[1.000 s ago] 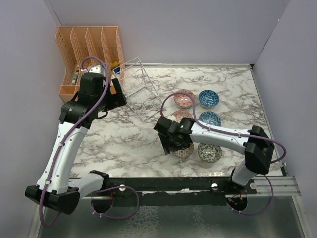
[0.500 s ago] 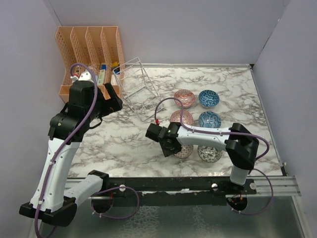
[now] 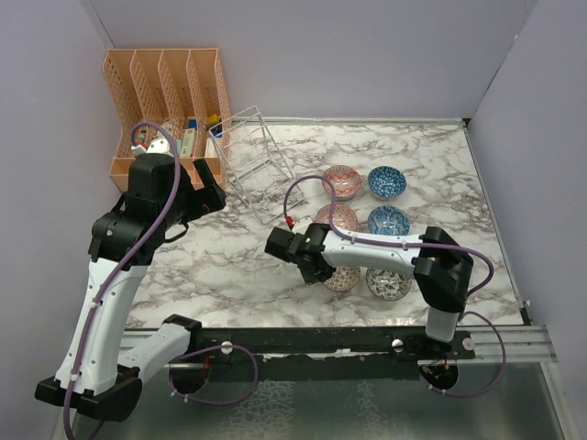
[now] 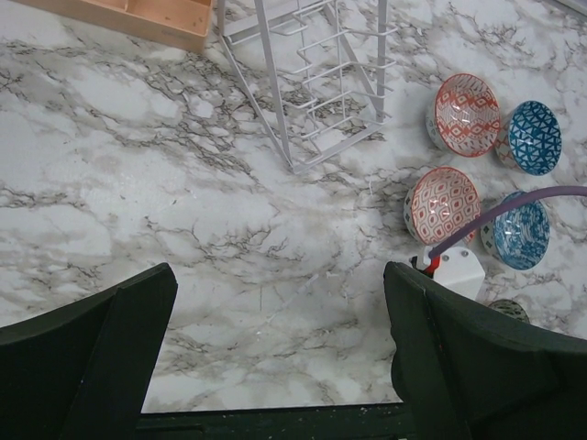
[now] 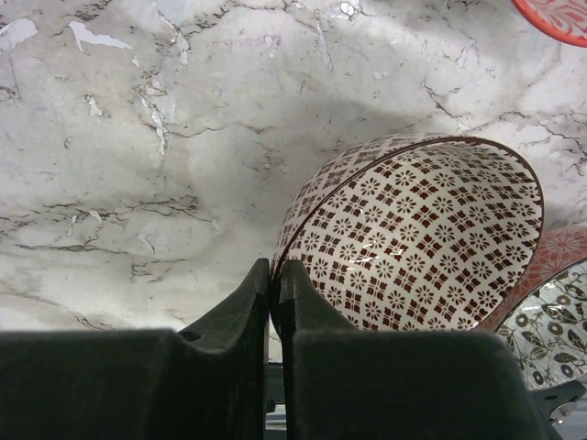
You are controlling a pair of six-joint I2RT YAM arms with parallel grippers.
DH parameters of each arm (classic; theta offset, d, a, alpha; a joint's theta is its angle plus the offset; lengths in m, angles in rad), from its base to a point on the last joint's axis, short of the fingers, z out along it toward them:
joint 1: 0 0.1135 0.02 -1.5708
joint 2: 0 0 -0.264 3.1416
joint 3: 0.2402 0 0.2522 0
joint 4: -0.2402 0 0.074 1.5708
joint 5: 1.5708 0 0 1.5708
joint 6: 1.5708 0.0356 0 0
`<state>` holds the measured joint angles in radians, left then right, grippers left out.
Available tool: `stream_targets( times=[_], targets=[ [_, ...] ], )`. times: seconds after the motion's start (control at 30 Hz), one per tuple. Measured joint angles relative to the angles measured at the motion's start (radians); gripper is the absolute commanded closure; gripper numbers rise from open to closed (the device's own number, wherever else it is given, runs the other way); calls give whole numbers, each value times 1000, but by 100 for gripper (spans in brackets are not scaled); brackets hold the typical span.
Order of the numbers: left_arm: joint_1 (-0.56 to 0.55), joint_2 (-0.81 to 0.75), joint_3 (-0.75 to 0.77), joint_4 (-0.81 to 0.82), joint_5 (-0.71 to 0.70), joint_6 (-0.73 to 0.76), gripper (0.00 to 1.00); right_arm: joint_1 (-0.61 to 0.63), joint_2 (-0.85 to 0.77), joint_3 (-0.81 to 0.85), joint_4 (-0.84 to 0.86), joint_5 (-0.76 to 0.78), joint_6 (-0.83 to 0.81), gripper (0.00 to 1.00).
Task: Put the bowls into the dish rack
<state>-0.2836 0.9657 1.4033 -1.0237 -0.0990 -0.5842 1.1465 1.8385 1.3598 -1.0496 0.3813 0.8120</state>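
Note:
Several small patterned bowls stand in two rows at the right of the marble table (image 3: 229, 266). My right gripper (image 3: 313, 267) (image 5: 273, 271) is shut on the near rim of the brown bowl (image 3: 343, 278) (image 5: 422, 229), one finger inside it and one outside. Beside the brown bowl sits the dark grey-green bowl (image 3: 389, 282) (image 5: 553, 332). Behind them are two reddish-pink bowls (image 3: 341, 181) (image 3: 337, 217) and two blue ones (image 3: 386, 181) (image 3: 389, 220). The wire dish rack (image 3: 257, 165) (image 4: 321, 82) stands at the back, with nothing in it. My left gripper (image 3: 207, 189) (image 4: 278, 275) hovers open left of the rack, holding nothing.
A peach slotted organiser (image 3: 165, 101) (image 4: 138, 11) with small items stands in the back left corner, next to the rack. Grey walls close the table on three sides. The right arm's purple cable (image 3: 303, 188) arcs over the pink bowls.
The right gripper's jaws have closed onto the brown bowl's rim, and that arm has reached a little further left. The left arm has pulled back to the left.

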Motion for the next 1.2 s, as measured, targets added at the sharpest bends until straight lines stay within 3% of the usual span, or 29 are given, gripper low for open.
stream_targets(
  times=[0.27,0.47,0.77,1.0,1.2],
  targets=[
    [0,10,4,-8,4,5,1,0,12,50,-16,-8,-15,99],
    [0,58,90,-43,8,11,1,0,-130,66,163,-116,-50,99],
    [0,77,161,-63,30,14,1,-21,-443,-127,790,-189,18,99],
    [0,101,174,-78,48,23,1,-119,-420,-333,1310,-155,101,99],
    [0,110,198,-92,60,42,1,-168,-299,-394,1683,-69,130,99]
  ],
)
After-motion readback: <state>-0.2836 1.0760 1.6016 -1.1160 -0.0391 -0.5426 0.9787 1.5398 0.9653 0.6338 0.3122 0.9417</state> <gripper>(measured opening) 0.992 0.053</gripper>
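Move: The right hand already has the brown-patterned bowl by its left rim. Its goal, the dish rack, has its middle some 24 cm ahead and 12 cm left, roughly 5 cm above the fingers. The near red bowl sits about 13 cm ahead and 5 cm right, the far red bowl 23 cm ahead and 7 cm right, the grey floral bowl level and 18 cm right, all about 3 cm lower. From the left hand the rack lies roughly 18 cm ahead, 11 cm right and 21 cm below. Keeping its pinch on the rim, the right hand lifts the brown-patterned bowl some 22 cm, first swinging about 13 cm left as it climbs, then pushing about 13 cm forward towards the rack at nearly constant height. Along the way the wrist rolls and tilts through roughly 90 degrees, left side up, until the fingers that pointed down lie about level, pointing forward and left; the left hand, open and empty, only rises about 3 cm. ##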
